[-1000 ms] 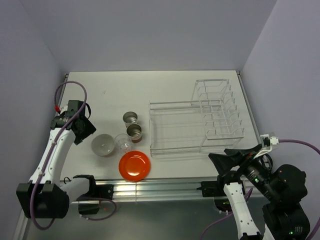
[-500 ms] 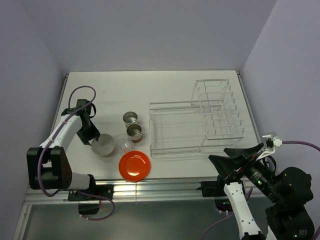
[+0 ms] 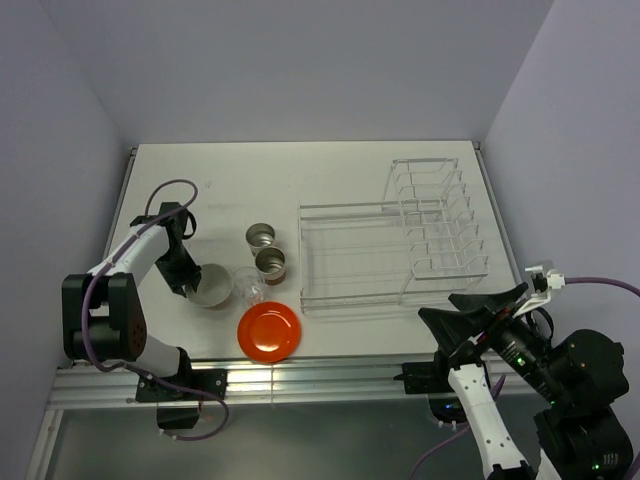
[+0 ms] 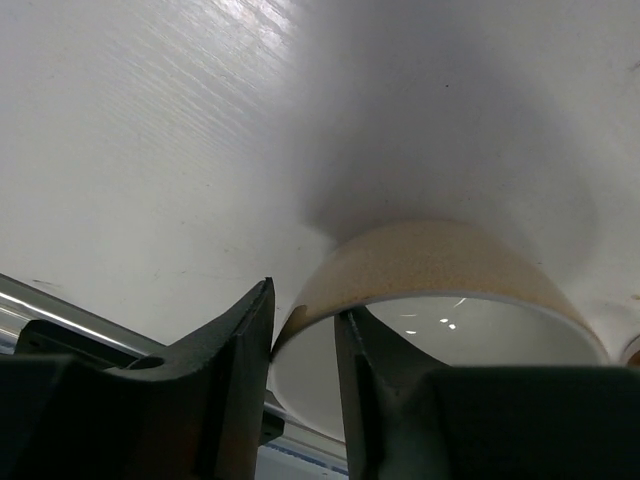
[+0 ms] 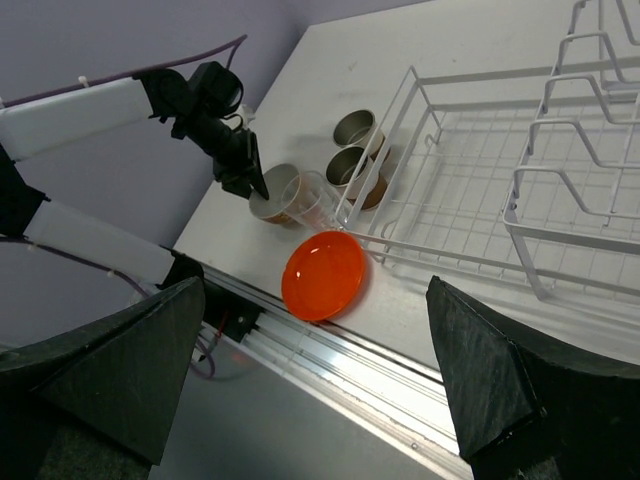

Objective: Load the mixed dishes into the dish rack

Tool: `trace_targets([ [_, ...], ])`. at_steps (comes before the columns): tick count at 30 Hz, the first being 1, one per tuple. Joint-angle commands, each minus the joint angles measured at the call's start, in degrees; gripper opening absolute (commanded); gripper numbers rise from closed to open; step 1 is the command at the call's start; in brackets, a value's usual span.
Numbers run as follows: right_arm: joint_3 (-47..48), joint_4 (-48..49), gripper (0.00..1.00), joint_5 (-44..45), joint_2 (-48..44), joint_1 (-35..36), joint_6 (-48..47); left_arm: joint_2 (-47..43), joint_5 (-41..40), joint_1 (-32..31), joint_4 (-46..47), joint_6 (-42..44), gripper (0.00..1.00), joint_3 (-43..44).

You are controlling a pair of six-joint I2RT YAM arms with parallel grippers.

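Note:
The beige bowl (image 3: 212,287) with a white inside sits at the table's front left. My left gripper (image 3: 190,279) is at its left rim. In the left wrist view the gripper (image 4: 303,300) has one finger outside the bowl (image 4: 440,260) and one inside, not yet closed on the rim. Beside the bowl stand the clear glass (image 3: 246,285) and two brown cups (image 3: 260,236) (image 3: 269,263). The orange-red plate (image 3: 268,331) lies flat near the front edge. The clear dish rack (image 3: 350,208) stands to the right. My right gripper (image 3: 435,305) hovers wide open and holds nothing, above the front right.
The right wrist view looks down past its gripper (image 5: 316,290) at the plate (image 5: 323,274), the glass (image 5: 310,200), the bowl (image 5: 275,205) and the rack (image 5: 480,72). A metal rail (image 3: 300,372) runs along the table's near edge. Purple walls close in both sides.
My left arm came down to the bowl, and its jaws narrowed around the rim. The right arm barely moved.

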Motion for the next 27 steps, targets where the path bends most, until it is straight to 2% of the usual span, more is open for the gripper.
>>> trace_targets([
  [1,-0.49,4.10,1.00,1.08,1.34,0.56,-1.24,0.37,2.09,0.08,1.35,1.04,0.35,0.12],
  [10,1.52,3.57,1.00,2.57,2.49,1.26,-1.77,2.48,1.65,1.66,1.17,0.87,0.12,0.03],
  [11,1.61,3.48,1.00,2.83,2.49,1.35,-1.94,2.31,1.65,1.83,1.09,0.95,0.05,0.12],
  [13,1.35,3.48,1.00,3.19,2.40,1.53,-1.94,1.87,1.65,2.01,1.09,0.87,0.00,0.03],
  [19,0.39,3.66,1.00,3.28,2.40,1.88,-2.03,-2.52,1.12,2.54,-0.93,0.16,0.00,0.38],
  [27,-0.93,4.97,1.00,3.63,3.45,1.88,-2.38,-13.94,-2.04,2.54,-6.91,-2.65,0.00,3.19],
])
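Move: The white bowl's left rim is already between the left hand's open fingers; its middle lies about 5 cm to the right, 1 cm ahead and 1 cm lower. Along the same line the clear glass stands some 15 cm to the right of the hand and 1 cm ahead. The nearer metal cup is 20 cm right and 7 ahead, the orange plate 20 cm right and 10 back. From the right hand the bowl lies roughly 47 cm left, 19 ahead and 34 below. Nearly in place at first, drifting barely half a centimetre to the right, the left hand closes its fingers on the bowl's left wall, one inside and one outside, and pinches it. Then it rises about 3.5 cm, quickening, easing roughly 1 cm to the left and drawing a little back late on, with the fingertips tilting some 5 degrees forward and the grip kept. ##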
